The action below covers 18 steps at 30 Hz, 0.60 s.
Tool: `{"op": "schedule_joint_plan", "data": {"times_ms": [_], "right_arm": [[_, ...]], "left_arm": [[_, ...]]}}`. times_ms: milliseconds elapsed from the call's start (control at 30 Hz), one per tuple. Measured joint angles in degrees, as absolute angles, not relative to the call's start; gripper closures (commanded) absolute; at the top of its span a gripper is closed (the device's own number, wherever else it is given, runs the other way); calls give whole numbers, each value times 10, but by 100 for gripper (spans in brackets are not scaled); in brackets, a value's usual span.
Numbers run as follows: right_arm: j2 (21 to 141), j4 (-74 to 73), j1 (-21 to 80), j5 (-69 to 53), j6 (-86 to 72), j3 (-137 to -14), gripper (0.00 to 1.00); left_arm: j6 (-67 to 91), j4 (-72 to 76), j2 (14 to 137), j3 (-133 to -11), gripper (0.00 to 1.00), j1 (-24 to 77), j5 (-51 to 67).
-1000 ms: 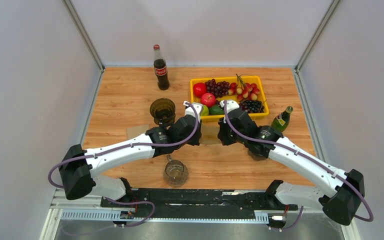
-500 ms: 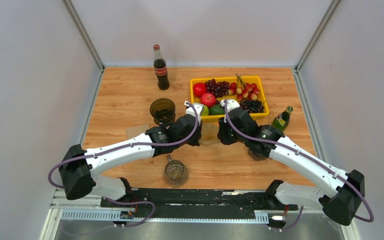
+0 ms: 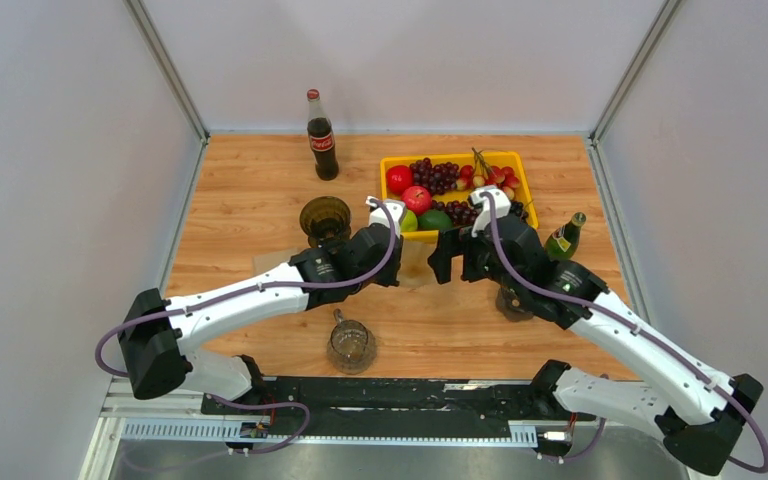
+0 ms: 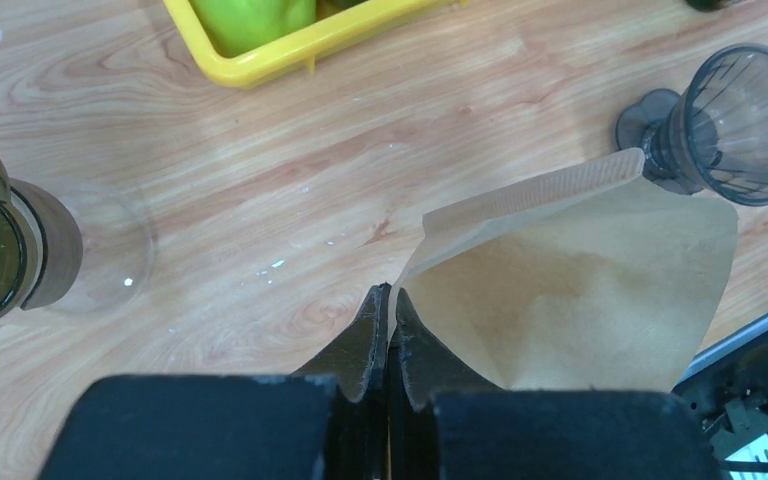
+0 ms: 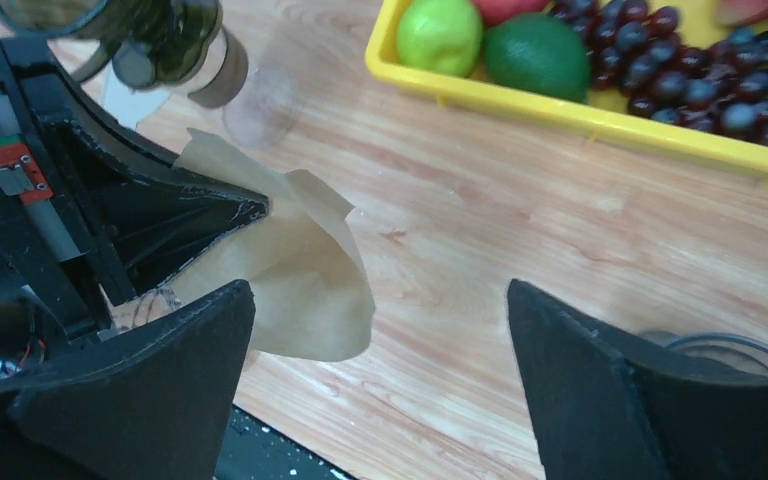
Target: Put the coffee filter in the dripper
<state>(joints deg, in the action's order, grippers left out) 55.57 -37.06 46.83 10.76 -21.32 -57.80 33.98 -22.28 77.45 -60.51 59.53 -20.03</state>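
Observation:
The brown paper coffee filter (image 4: 580,290) hangs above the table as an open fan, and my left gripper (image 4: 390,292) is shut on its left edge. In the top view the filter (image 3: 415,262) sits between the two grippers at mid-table. My right gripper (image 5: 380,290) stands open just right of the filter (image 5: 300,280), not touching it. A smoky grey ribbed dripper (image 4: 740,125) stands upright on the wood beyond the filter. In the top view the dripper (image 3: 512,303) is partly hidden under my right arm.
An olive-green fluted cone (image 3: 325,220) on a clear base stands left of the left gripper (image 3: 395,265). A yellow tray (image 3: 455,158) of fruit lies behind the right gripper (image 3: 442,262). There are also a cola bottle (image 3: 321,135), a green bottle (image 3: 563,238) and a glass jug (image 3: 350,345).
The right gripper has opened, let go of the filter and risen a little. The left gripper has closed on the filter's edge.

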Motion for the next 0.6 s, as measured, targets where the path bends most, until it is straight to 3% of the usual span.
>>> {"op": "schedule_joint_plan", "data": {"times_ms": [367,600], "right_arm": [[454,-363,465,346,-291,-525,0],[456,-364,463,389,-307,-506,0]], "left_arm": [[329,-272,776,-684,100,592,-221],[318,-324,741,-731,98,544,-255]]}}
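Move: The left hand pinches the filter; the dripper on its glass stand is about 11 cm ahead, 13 cm to its left and some 5 cm lower. From that hand, the fruit tray lies some 22 cm ahead, 13 cm right and 16 cm down, the glass mug 10 cm back, 10 cm left and 12 cm down. From the open right hand the dripper is about 12 cm ahead, 23 cm left and 10 cm lower. Left lifts the filter about 9 cm, veering forward-left towards the dripper's side; open right withdraws 9 cm right. ##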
